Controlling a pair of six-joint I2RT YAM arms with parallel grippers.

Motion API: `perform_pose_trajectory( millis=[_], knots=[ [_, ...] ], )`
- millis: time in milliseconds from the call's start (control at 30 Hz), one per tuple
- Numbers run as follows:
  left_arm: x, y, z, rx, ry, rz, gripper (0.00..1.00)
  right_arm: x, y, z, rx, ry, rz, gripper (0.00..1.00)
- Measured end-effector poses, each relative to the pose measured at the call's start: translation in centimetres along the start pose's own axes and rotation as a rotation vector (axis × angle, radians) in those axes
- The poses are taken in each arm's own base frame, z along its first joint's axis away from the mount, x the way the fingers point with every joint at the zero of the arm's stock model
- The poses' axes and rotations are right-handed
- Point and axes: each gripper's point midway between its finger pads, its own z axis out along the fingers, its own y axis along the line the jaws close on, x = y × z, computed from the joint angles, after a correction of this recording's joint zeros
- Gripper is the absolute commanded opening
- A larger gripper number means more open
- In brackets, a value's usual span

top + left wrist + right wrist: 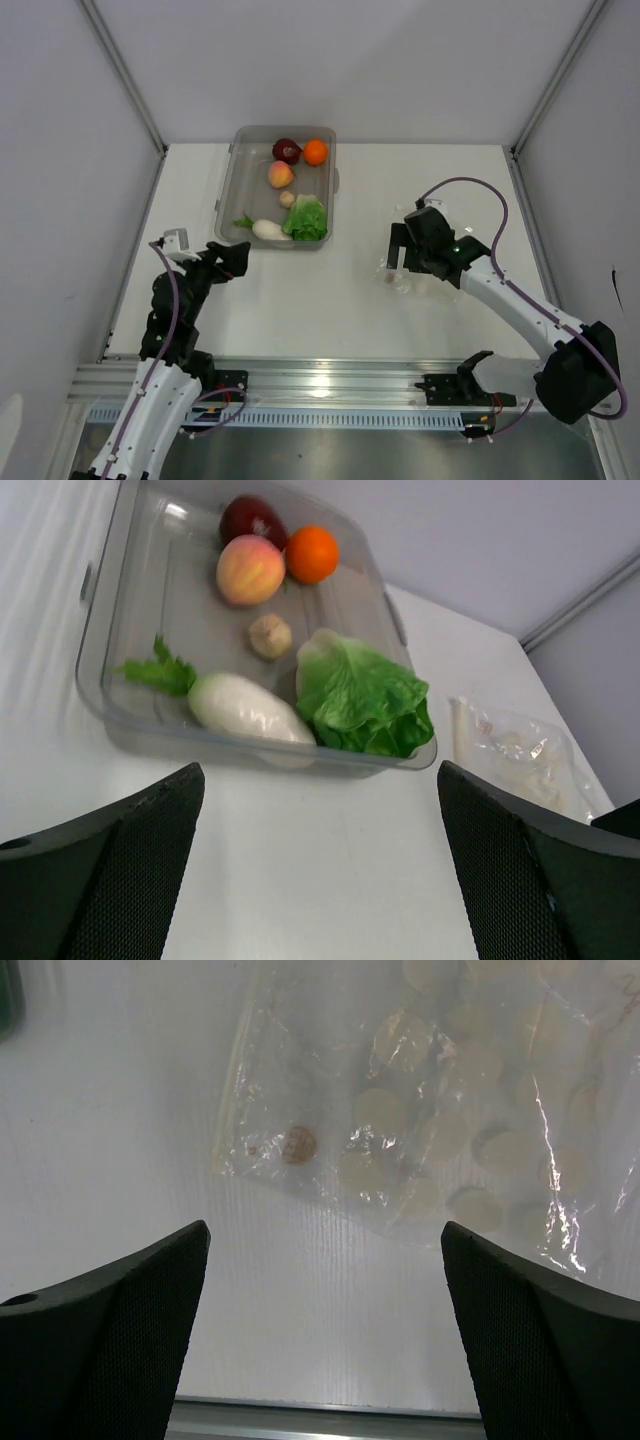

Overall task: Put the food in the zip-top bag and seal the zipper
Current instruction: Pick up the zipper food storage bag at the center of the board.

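Note:
The food lies in a grey translucent tray: an orange, a dark red bulb, a peach-coloured fruit, a beige lump, a white radish and green lettuce. My left gripper hovers open just short of the tray's near edge, nothing between its fingers. The clear zip-top bag lies flat on the table at the right. Above its near edge my right gripper stands open and empty. I cannot make out the zipper clearly.
The white table is walled on three sides, with a metal rail along the near edge. The bag also shows right of the tray in the left wrist view. Bare tabletop lies between tray and bag.

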Motion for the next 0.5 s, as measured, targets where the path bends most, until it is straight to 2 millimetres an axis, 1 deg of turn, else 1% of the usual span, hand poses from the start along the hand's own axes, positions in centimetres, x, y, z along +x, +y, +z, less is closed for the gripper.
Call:
perform_pose_trajectory(
  millis=[133,200,267,367,433,500],
  knots=[
    [1.9,1.8,-0.9,-0.132,0.086,-0.126,1.0,-0.6,0.3,1.1,0.029,0.023,-0.006,0.99],
    [2.7,2.3,-1.2,-0.166,0.122,-0.155,1.0,-1.7,1.0,1.7,0.034,0.025,-0.003,0.99],
    [3.6,2.5,-1.5,-0.188,0.161,-0.179,0.99,-3.3,1.7,2.4,0.045,0.028,0.003,0.99],
    [4.6,2.2,-1.6,-0.178,0.213,-0.206,0.99,-6.0,2.7,4.0,0.075,0.034,0.025,0.99],
    [5.2,1.6,-1.7,-0.154,0.245,-0.227,1.0,-7.7,3.2,5.5,0.104,0.037,0.042,0.99],
    [5.6,0.8,-1.8,-0.115,0.276,-0.249,1.0,-8.4,3.4,7.1,0.134,0.058,0.054,0.99]
  ],
)
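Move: The zip-top bag lies flat under my right hand, its middle about 5 cm ahead, 6 cm to the right and some 14 cm below; its zipper edge, running forward, has its middle roughly 6 cm ahead and 3 cm left. The lettuce is about 14 cm ahead and 21 cm left of my right hand. From my left hand the bag's middle is some 6 cm ahead, 38 cm right and 21 cm below, with the white radish 11 cm ahead and 6 cm right. I sweep my right hand forward about 11 cm, drifting some 3 cm left, above the zipper edge towards its far end, staying at nearly the same height with the fingers wide open and off the bag. Meanwhile my left hand sinks about 5 cm in front of the tray, easing back a little and tipping its open fingers down some 20 degrees. ##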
